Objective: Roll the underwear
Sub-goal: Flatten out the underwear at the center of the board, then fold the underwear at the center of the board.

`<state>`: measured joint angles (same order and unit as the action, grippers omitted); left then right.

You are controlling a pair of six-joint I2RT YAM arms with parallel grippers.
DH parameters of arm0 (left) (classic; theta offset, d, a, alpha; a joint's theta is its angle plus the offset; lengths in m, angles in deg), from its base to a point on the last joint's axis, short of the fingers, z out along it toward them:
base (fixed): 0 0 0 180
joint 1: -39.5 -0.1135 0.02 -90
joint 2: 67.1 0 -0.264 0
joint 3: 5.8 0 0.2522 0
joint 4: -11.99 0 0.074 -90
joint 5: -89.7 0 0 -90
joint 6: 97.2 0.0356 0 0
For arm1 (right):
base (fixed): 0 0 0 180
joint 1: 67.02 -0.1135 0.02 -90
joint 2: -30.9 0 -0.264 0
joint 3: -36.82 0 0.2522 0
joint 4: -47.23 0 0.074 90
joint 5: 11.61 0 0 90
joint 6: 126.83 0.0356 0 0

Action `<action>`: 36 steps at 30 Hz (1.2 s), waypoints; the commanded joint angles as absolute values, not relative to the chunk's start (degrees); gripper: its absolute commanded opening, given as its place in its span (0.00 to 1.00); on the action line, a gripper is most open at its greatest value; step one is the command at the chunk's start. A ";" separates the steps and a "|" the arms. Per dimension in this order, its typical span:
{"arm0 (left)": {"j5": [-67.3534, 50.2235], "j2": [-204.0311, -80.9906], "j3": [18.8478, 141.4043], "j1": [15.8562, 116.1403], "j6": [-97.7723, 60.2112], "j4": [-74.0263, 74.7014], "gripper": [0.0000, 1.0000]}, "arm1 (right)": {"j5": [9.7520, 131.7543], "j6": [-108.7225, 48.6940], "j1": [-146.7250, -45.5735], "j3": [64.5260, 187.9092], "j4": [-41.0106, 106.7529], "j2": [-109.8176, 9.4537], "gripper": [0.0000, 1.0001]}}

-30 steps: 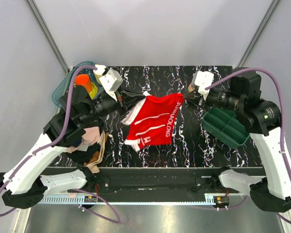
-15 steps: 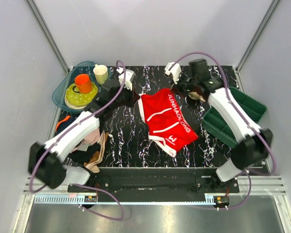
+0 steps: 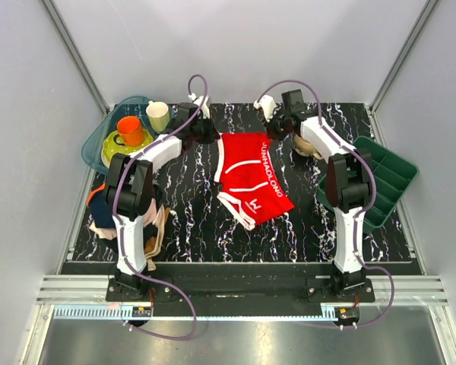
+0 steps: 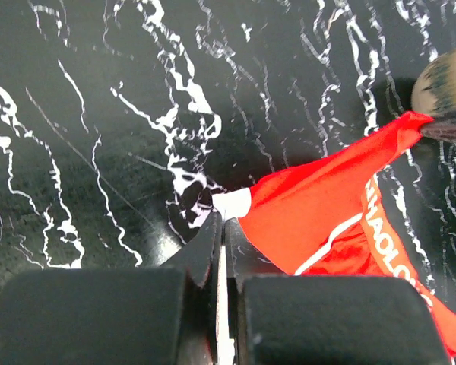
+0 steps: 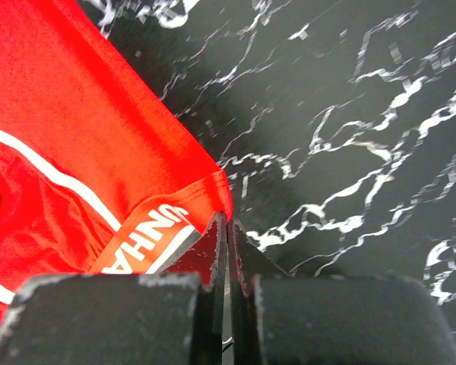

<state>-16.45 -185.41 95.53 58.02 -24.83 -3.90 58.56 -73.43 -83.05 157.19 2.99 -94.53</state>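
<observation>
The underwear [image 3: 252, 179] is bright red with white trim and lettering, and it lies spread on the black marbled table [image 3: 190, 220], reaching from the far edge toward the middle. My left gripper [image 3: 213, 137] is shut on its far left corner. In the left wrist view the white trim of the underwear [image 4: 327, 205] is pinched between the tips of that gripper [image 4: 222, 222]. My right gripper [image 3: 278, 131] is shut on the far right corner. In the right wrist view this gripper [image 5: 228, 222] pinches the lettered waistband of the underwear [image 5: 76, 129].
A teal tray [image 3: 95, 141] at the back left carries an orange cup [image 3: 130, 129], a yellow-green plate and a cream mug [image 3: 159, 115]. A green divided bin [image 3: 380, 182] stands at the right. Garments [image 3: 140, 224] are piled at the left front. A beige item [image 3: 310, 147] lies by the right arm.
Both grippers have moved toward the far edge with the underwear's corners. The cloth has swung round and now lies flatter, trailing toward the near side.
</observation>
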 commanded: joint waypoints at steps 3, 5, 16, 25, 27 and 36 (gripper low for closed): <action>-20.16 -181.37 97.53 57.78 -24.08 -0.19 0.00 | 52.04 -77.61 -81.35 156.41 6.48 -88.47 0.00; -22.35 -178.66 95.42 57.78 -24.25 0.43 0.00 | 48.36 -79.62 -81.44 153.35 6.05 -86.88 0.00; -29.22 -167.57 76.97 62.51 -25.75 0.87 0.00 | 41.04 -84.81 -81.26 138.57 1.48 -73.97 0.00; -28.52 -159.67 68.79 68.59 -27.33 -0.19 0.00 | 41.39 -90.35 -81.35 126.00 -1.43 -65.96 0.00; -27.38 -158.78 67.03 69.73 -27.33 -0.62 0.00 | 41.74 -91.23 -81.35 123.10 -1.69 -64.38 0.00; -25.62 -157.10 62.63 72.89 -28.03 -1.59 0.00 | 42.80 -95.45 -81.00 116.15 -3.97 -60.42 0.00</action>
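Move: Each hand already pinches a far corner of the underwear, a few centimetres above the board. The white logo on its near half lies about 25 cm back and 13 cm right of the left hand, and 25 cm back and 6 cm left of the right hand. The beige mug is roughly 15 cm right and 3 cm back of the right hand; the blue basin's middle is some 33 cm left of the left hand, about level with it. Keeping the two far corners pinched in shut fingers, both hands lift 2 to 3 cm and then pull back together about 20 cm towards the logo and the near half, sinking again to roughly their starting height. The left hand also drifts some 6 cm right; the wrists turn about 20 degrees, left clockwise, right counter-clockwise. ##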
